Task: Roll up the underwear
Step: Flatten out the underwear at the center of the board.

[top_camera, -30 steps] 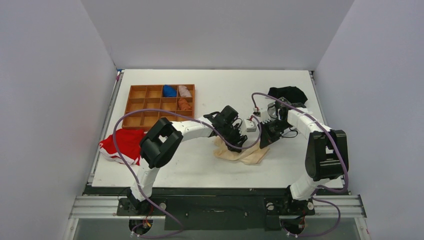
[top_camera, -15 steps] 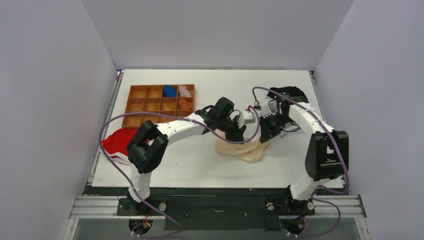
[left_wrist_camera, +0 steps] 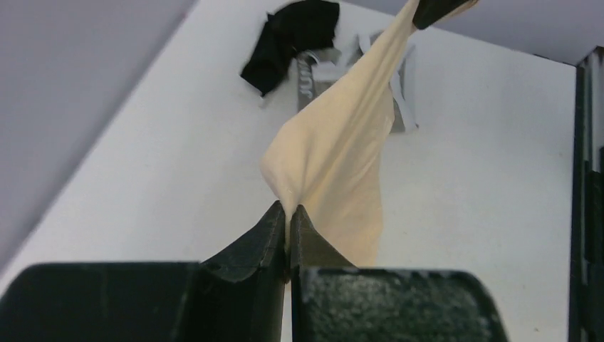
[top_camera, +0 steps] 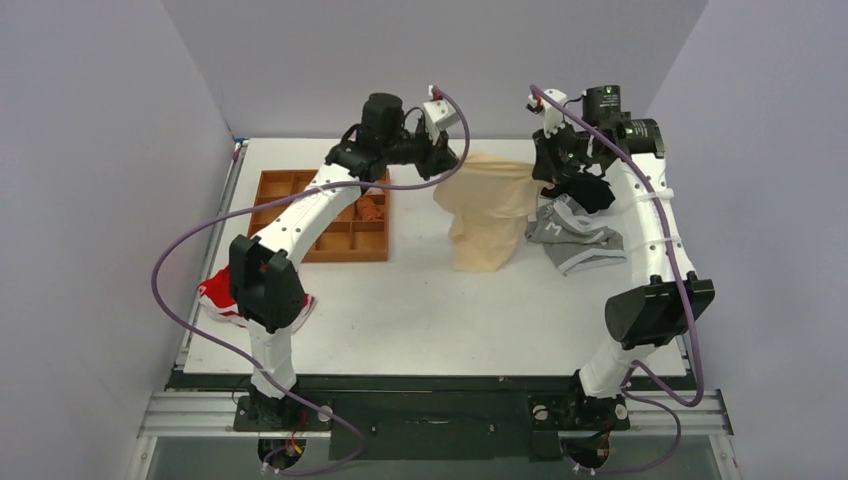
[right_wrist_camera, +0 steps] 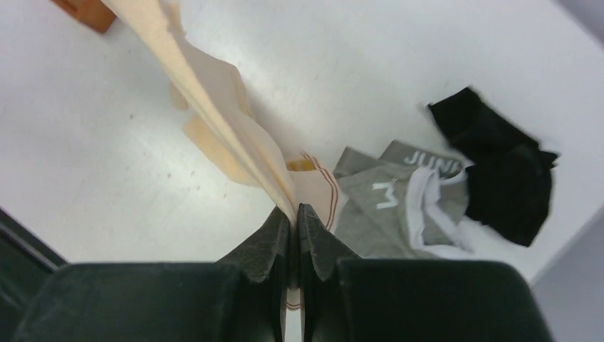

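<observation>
The cream underwear (top_camera: pixel 487 208) hangs in the air above the back of the table, stretched between both grippers. My left gripper (top_camera: pixel 446 160) is shut on its left top corner, and the left wrist view shows the cloth (left_wrist_camera: pixel 335 149) pinched at the left gripper (left_wrist_camera: pixel 289 208). My right gripper (top_camera: pixel 540 163) is shut on the right top corner. In the right wrist view the fabric (right_wrist_camera: pixel 206 100) runs up and left from the right gripper (right_wrist_camera: pixel 293 209). The garment's lower part droops towards the table.
A wooden divider tray (top_camera: pixel 300 210) with small rolled items stands at the back left. A red garment (top_camera: pixel 225 290) lies at the table's left edge. A grey garment with white waistband (top_camera: pixel 577 240) and a black garment (right_wrist_camera: pixel 498 164) lie under the right arm.
Both arms have risen from the table and lifted the underwear, which lay crumpled in the middle, up and towards the back. The left gripper closed on it.
</observation>
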`<state>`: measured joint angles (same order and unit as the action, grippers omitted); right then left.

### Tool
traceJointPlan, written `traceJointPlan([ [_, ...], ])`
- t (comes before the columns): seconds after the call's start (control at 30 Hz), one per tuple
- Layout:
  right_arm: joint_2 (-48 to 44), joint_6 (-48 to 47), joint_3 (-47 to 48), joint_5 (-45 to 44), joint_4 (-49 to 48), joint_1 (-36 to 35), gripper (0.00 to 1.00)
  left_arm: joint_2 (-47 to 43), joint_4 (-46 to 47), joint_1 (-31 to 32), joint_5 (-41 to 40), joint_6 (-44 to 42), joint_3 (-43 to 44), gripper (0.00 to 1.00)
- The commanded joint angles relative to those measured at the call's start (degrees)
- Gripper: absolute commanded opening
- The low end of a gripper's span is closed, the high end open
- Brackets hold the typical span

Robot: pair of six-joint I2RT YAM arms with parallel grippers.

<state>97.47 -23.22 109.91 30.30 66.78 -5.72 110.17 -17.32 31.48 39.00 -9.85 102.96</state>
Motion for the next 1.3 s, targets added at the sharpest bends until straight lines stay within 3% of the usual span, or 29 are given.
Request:
traceJointPlan([
  [0.0,1.24,0.68,8.9,-5.14,2.16,-1.89,0.0,2.03,-8.05,-0.82,-0.93,-4.41,15.51,0.0],
  [0.13,-3.27,-2.12,2.69,-8.28,-0.54,-4.63,0.0,-0.16,-9.8,-0.75,-1.35,-6.45,15.16,0.0],
  [0.2,-6.97,-3.16,-7.86,-9.81,-3.94,-6.12,0.0,-3.18,-8.69,-0.24,-1.37,-7.35,8.35,0.0],
  [0.43,-18.36,-4.92,-35.67,-8.65,-12.87,-12.74,0.02,-20.08,4.4,6.09,-6.49,-9.87,-32.92,0.0],
  [0.5,-20.14,-5.48,-42.58,-6.76,-14.36,-13.43,0.11,-22.27,5.39,9.19,-8.11,-10.75,-41.09,0.07],
  [0.6,-20.88,-7.1,-50.18,-4.13,-14.69,-13.75,0.37,-23.17,4.68,12.84,-11.21,-11.5,-48.47,0.26],
  [0.67,-20.81,-8.07,-52.28,-2.5,-13.79,-13.73,0.48,-23.76,3.96,14.62,-12.03,-11.82,-51.0,0.38],
  [0.87,-22.05,-10.15,-52.01,0.29,-9.55,-13.64,0.58,-25.32,-0.52,16.07,-14.66,-12.99,-50.71,0.68],
  [1.0,-22.93,-4.45,-51.65,-3.99,-15.59,-12.5,0.59,-26.57,-0.75,16.09,-15.86,-13.48,-49.31,0.76],
  [1.1,-19.73,-0.33,-49.43,-8.39,-20.13,-11.89,0.57,-26.11,-0.41,16.0,-16.32,-13.56,-47.36,0.77],
  [1.27,-13.85,0.69,-45.88,-8.07,-20.67,-11.84,0.57,-25.42,-0.11,14.22,-16.68,-11.87,-45.54,0.78],
])
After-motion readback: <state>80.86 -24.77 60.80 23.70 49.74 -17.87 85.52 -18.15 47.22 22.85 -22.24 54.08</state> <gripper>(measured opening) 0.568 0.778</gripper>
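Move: Both hands hold the waistband of the underwear, which hangs between them; its place is the board's centre, some 10 cm back, 6 cm right and 25 cm below the left hand. From the right hand that spot is about 7 cm back, 14 cm left and 25 cm down. On the board, the grey clothes lie about 5 cm ahead and 12 cm right of the right hand, the black cloth 19 cm ahead and 14 cm right. Both hands flick up, then sweep the held underwear back and down some 25 cm and open, letting go. ##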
